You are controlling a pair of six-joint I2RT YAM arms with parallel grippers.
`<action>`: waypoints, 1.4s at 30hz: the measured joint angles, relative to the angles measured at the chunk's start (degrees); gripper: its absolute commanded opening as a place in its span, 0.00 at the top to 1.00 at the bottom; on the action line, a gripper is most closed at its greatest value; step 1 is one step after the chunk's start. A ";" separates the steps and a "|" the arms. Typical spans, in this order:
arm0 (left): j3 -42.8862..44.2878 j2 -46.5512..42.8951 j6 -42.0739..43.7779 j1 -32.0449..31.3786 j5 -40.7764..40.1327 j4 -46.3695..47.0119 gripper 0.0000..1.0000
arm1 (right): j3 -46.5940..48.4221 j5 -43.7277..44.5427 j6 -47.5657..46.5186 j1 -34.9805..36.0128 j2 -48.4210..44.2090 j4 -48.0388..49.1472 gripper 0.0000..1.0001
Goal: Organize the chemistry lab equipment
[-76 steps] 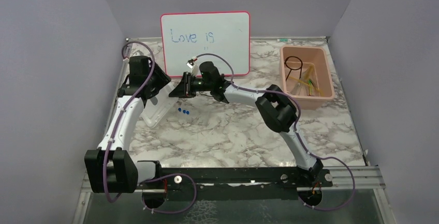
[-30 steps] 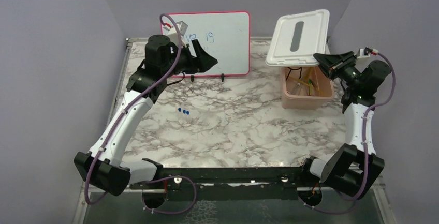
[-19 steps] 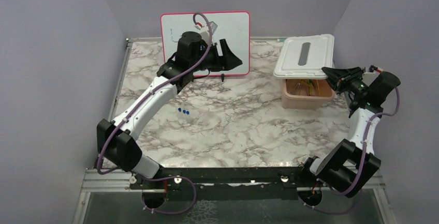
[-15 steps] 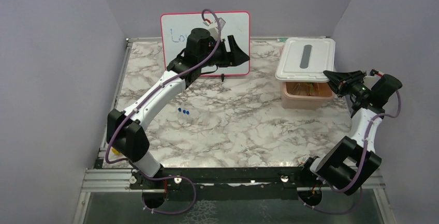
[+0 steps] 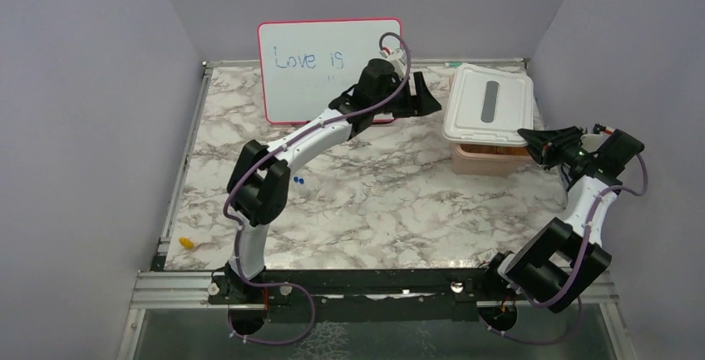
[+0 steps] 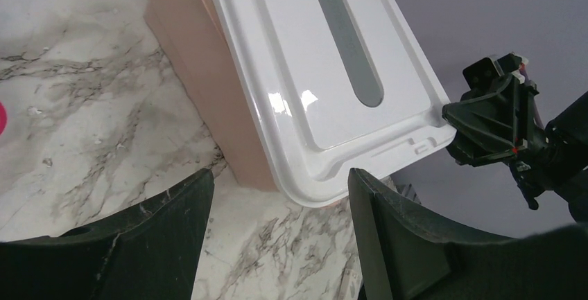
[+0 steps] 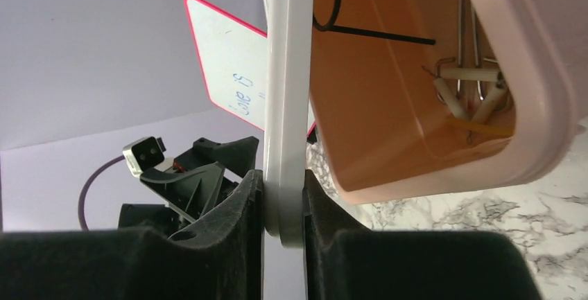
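Observation:
A white lid point(image 5: 489, 104) lies over the pink bin point(image 5: 490, 161) at the back right. My right gripper point(image 5: 534, 139) is shut on the lid's near right edge point(image 7: 284, 71), with the pads point(image 7: 251, 210) pressed on both faces. On that side a gap between lid and bin point(image 7: 388, 120) shows a black wire ring point(image 7: 331, 10), metal forceps point(image 7: 469, 37) and pale tubes point(image 7: 457, 99) inside. My left gripper point(image 5: 421, 99) hovers open just left of the lid point(image 6: 326, 71), holding nothing. Two blue-capped tubes point(image 5: 297, 180) lie on the table left of centre.
The red-framed whiteboard point(image 5: 328, 67) stands at the back, behind the left arm. A small yellow item point(image 5: 186, 243) lies near the front left edge. Purple walls close in on the left, back and right sides.
The right gripper has lowered the lid from tilted above the bin to lying over it. The left arm has swung right from the whiteboard to beside the lid.

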 measured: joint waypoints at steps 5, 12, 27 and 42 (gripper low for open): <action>3.02 4.59 -0.76 -1.81 0.59 0.04 0.26 | -0.13 1.57 -3.39 -0.92 0.00 -1.75 0.70; 4.00 6.71 -0.92 -3.63 1.57 0.46 0.28 | -0.44 8.04 -6.73 -1.51 0.00 -5.09 0.62; 10.08 13.66 -0.94 -4.57 3.19 -1.16 0.28 | 2.16 21.59 -18.78 -1.53 -2.47 -13.57 0.46; 13.14 14.32 0.63 -4.57 3.19 -2.95 0.36 | 12.26 32.15 -28.04 4.46 -1.55 -17.70 0.40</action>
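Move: The right gripper already pinches the white lid near its near right corner; the lid's middle is about 10 cm ahead and 9 cm to the left, roughly 3 cm lower. The pink box sits under it, its middle about 9 cm ahead, 8 cm left and 11 cm down. From the open left gripper the lid's middle is some 14 cm right, 1 cm ahead and 5 cm lower; the whiteboard is about 25 cm left and 10 cm farther out. Lower the lid's near end onto the box with the right gripper, open the fingers to let go of the corner, keep sinking to about 5 cm down, then draw off right and roll the hand's left side down some 35 degrees, rising and swinging slightly forward at the end. Meanwhile bring the open left gripper about 7 cm right and 5 cm down to the lid's left edge. ##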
